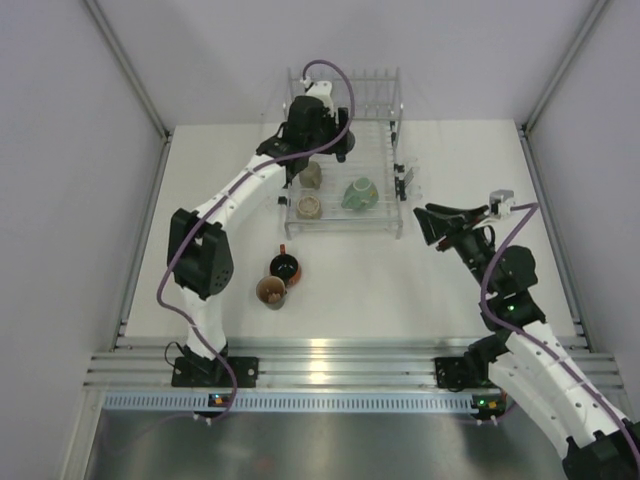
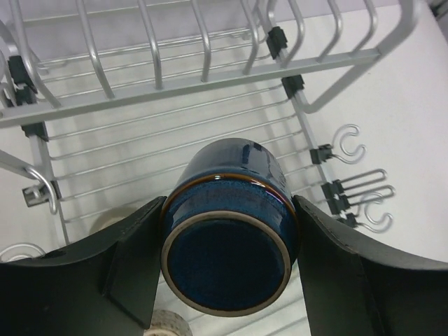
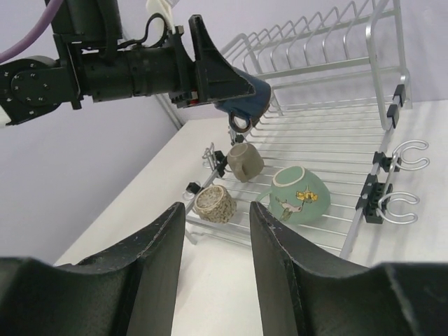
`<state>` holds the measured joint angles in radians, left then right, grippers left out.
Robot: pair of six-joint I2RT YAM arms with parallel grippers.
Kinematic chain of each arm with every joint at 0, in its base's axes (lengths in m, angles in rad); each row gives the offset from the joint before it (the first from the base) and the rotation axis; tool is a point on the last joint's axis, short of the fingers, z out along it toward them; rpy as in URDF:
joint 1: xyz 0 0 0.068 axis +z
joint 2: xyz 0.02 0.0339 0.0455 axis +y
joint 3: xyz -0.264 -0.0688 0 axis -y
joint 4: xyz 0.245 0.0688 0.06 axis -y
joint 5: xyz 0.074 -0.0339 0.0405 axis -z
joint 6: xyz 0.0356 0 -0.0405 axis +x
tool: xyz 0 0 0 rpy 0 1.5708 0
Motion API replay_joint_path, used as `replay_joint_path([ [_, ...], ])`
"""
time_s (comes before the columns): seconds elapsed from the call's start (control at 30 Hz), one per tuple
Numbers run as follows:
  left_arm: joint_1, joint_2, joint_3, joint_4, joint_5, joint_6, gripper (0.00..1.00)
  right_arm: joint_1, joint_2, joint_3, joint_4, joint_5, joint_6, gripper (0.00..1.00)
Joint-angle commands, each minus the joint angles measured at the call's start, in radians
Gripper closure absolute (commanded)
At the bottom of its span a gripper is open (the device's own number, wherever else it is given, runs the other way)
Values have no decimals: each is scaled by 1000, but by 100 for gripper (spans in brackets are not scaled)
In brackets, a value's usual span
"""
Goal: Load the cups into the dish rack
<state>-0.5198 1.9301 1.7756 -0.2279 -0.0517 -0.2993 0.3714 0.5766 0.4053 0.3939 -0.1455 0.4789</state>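
The wire dish rack stands at the back of the table. My left gripper is shut on the dark blue mug and holds it bottom-up above the rack's floor, near the tines. The blue mug also shows in the right wrist view. Two beige mugs and the mint-green mug lie in the rack. The black mug and the orange-brown mug stand on the table in front of the rack. My right gripper is open and empty, right of the rack.
Wire hooks stick out from the rack's right side. Grey walls enclose the table on the left, back and right. A metal rail runs along the near edge by the arm bases.
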Motion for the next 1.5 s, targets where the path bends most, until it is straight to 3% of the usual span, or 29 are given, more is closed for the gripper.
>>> replay_joint_path([
  [0.0, 3, 70, 131, -16, -79, 91, 100, -29, 20, -5, 37, -22, -14, 57],
  [0.5, 3, 194, 197, -90, -77, 160, 100, -190, 132, -71, 207, -187, 84, 57],
  [1.47, -13, 299, 226, -246, -51, 223, 100, -220, 117, -76, 201, -210, 95, 57],
])
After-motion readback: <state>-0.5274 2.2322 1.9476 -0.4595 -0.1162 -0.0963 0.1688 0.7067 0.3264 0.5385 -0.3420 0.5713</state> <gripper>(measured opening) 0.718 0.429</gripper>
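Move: The left hand holds the blue cup above the rack. The free slot between the grey and green cups lies about 16 cm below, nearly straight under it and 1 cm ahead. The grey cup is about 4 cm ahead and 7 cm left, the green cup level and 5 cm right, and the speckled cup 3 cm back and 8 cm left, all some 18 cm down. From the empty right hand the slot is roughly 24 cm ahead, 17 cm left and 20 cm below. Keeping its grip around the blue cup, the left hand eases some 3 cm forward, then lowers it towards the slot between the grey and green cups, about 14 cm in all, slowing on the way. The wrist rolls about 20 degrees, left side up, and tips further down. The empty right hand sinks about 4 cm and edges forward and right, then stays. ##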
